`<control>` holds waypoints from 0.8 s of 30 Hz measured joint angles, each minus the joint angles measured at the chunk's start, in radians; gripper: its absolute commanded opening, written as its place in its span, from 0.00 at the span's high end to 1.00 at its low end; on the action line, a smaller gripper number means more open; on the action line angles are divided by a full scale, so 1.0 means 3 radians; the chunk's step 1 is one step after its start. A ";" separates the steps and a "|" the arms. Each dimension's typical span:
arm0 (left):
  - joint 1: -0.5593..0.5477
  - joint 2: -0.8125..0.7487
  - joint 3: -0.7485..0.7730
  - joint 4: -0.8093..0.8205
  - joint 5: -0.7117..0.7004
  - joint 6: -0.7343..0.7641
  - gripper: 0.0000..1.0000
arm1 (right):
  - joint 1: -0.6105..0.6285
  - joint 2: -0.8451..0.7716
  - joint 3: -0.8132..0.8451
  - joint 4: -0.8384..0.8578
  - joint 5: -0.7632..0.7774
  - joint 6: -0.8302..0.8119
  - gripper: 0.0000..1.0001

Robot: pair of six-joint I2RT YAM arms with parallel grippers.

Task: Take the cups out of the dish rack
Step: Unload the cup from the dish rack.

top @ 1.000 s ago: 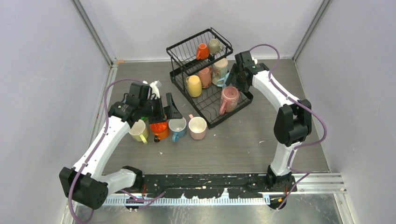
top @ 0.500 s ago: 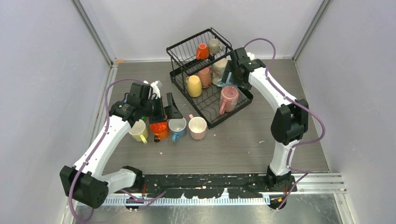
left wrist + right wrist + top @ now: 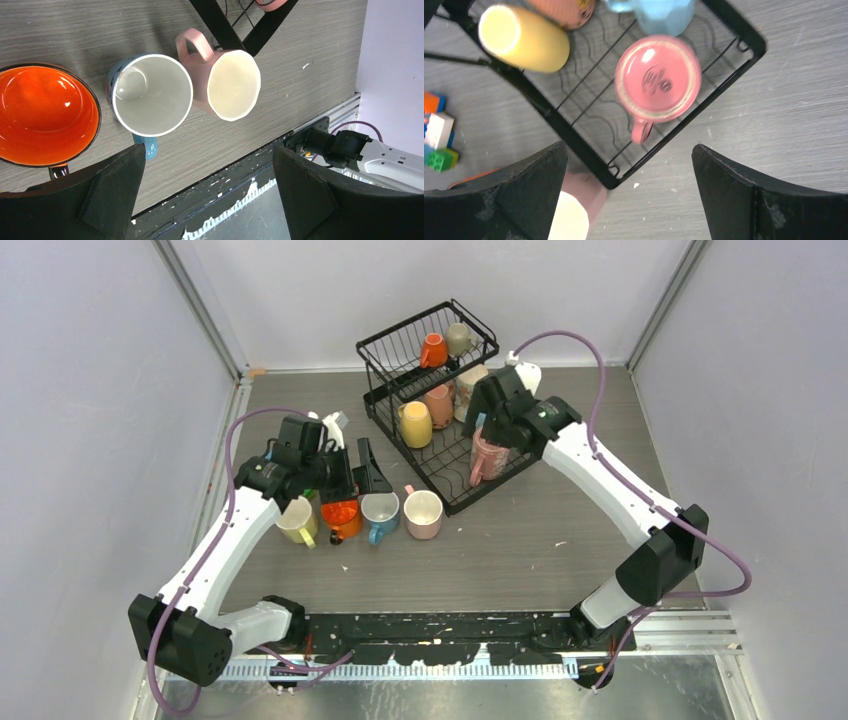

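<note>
The black wire dish rack (image 3: 405,323) stands at the back middle of the table. Its upper basket holds an orange cup (image 3: 433,350) and a grey cup (image 3: 459,338). On the lower tray are a yellow cup (image 3: 415,424), a salmon cup (image 3: 439,405) and an upside-down pink cup (image 3: 490,455) (image 3: 658,80). My right gripper (image 3: 490,412) (image 3: 629,160) hangs open over the pink cup, holding nothing. Yellow (image 3: 297,520), orange (image 3: 342,518), blue (image 3: 380,513) and pink (image 3: 423,513) cups stand upright on the table. Over them my left gripper (image 3: 352,480) (image 3: 207,165) is open and empty.
Small coloured blocks (image 3: 436,132) lie on the table left of the rack. In the right wrist view the rack's near corner bar (image 3: 579,145) lies close to the pink cup on the table (image 3: 574,210). Side walls close in the table.
The right arm has risen higher above the lower tray, and its jaws have opened wide. The left arm has not moved.
</note>
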 measured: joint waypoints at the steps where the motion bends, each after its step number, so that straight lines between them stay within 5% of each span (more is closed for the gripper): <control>1: 0.0000 0.0000 0.0000 0.0000 0.0000 0.0000 0.00 | 0.0070 -0.0027 -0.0039 0.0003 0.0013 0.0033 0.02; 24: 0.0000 -0.0001 0.0000 0.0000 -0.0001 -0.0001 0.00 | 0.0429 0.0649 -0.0534 0.0526 0.0216 0.0497 0.26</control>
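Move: The pink cup stands upside down at the near edge of the rack, about 3 cm ahead of the right hand, level sideways, its middle some 10 cm below. The light-blue cup stands about 9 cm beyond the pink cup. The yellow cup is roughly 15 cm left and 9 cm ahead of the right hand; the pale pink mug on the table is 15 cm left and 10 cm back. From the left hand the pink cup lies some 29 cm right and 11 cm ahead. No contact can be made out yet: the empty right hand heads down beside the pink cup, towards its handle. It first swings left and a little back, then sinks steeply, about 11 cm down and 5 cm left in all. The fingers narrow by roughly a quarter and tip slightly further down, ending with the handle just inside the right finger. ##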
